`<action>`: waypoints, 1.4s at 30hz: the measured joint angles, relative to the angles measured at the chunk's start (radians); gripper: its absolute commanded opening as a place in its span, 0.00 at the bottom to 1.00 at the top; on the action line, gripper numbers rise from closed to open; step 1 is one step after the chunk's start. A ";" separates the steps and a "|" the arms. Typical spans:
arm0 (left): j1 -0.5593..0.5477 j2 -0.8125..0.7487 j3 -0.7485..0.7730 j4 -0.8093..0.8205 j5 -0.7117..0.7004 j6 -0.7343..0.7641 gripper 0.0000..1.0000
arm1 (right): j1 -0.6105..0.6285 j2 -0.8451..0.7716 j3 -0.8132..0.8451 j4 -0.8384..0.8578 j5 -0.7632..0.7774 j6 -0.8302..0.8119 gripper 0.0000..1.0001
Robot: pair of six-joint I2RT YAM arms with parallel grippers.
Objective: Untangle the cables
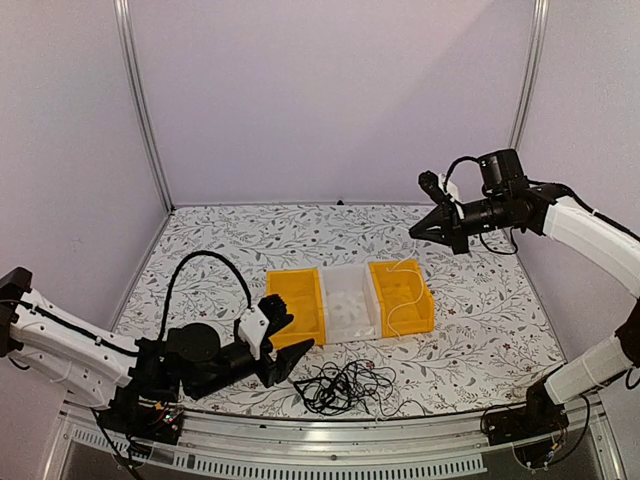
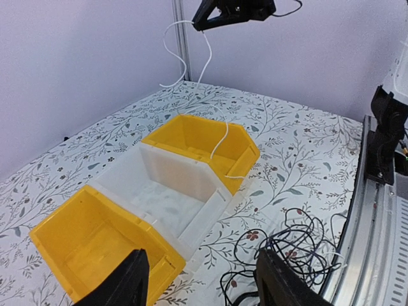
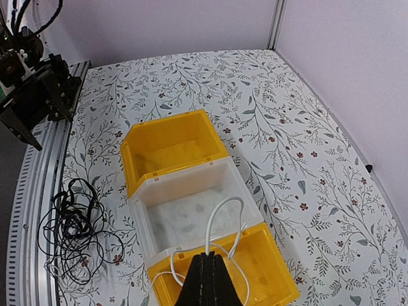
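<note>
A tangle of thin black cables (image 1: 340, 385) lies near the table's front edge, also seen in the left wrist view (image 2: 299, 245) and the right wrist view (image 3: 73, 229). My left gripper (image 1: 290, 335) is raised beside it, open, nothing between its fingers (image 2: 131, 280). My right gripper (image 1: 415, 232) is raised at the right, shut on the pale white cable (image 3: 220, 217). That cable (image 2: 205, 57) hangs in loops down into the right-hand yellow bin (image 1: 425, 300), with part draped over its rim.
Three open bins stand in a row mid-table: a yellow one (image 1: 300, 320) on the left, a white one (image 1: 348, 325) in the middle, the other yellow one on the right. A metal rail (image 1: 330, 425) runs along the front edge. Walls enclose the table.
</note>
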 measured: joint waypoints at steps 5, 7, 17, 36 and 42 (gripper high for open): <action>0.021 -0.014 -0.008 0.006 -0.022 -0.012 0.58 | 0.000 0.013 -0.047 0.060 0.000 0.024 0.00; 0.026 -0.019 -0.008 0.005 -0.033 -0.013 0.58 | 0.000 0.026 -0.067 0.076 -0.001 0.030 0.00; 0.085 -0.128 -0.027 -0.043 -0.060 -0.013 0.58 | 0.000 0.093 -0.225 0.135 0.037 0.031 0.00; 0.177 -0.061 0.001 -0.079 0.003 -0.011 0.58 | 0.087 0.268 -0.222 0.161 0.336 -0.002 0.00; 0.178 -0.016 0.048 -0.079 0.029 -0.010 0.59 | 0.125 0.281 -0.218 0.163 0.425 -0.005 0.08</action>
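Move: The right yellow box, over which the right hand holds the white cable, has its middle about 23 cm below that hand and 3 cm ahead, with no sideways offset. The white box is some 11 cm to the left of that box, level with it; the black cable tangle lies roughly 16 cm back and 12 cm left of the right hand. From the open left hand, the right yellow box is about 18 cm ahead, 20 cm right and 14 cm below. The white cable, still pinched in the shut right fingers, is lowered almost straight down about 20 cm into the right yellow box, while the wrist tips the fingers some 25 degrees steeper. The left hand, empty and half open, eases about 5 cm forward, swinging a little left and partly back, clear of the black tangle. ##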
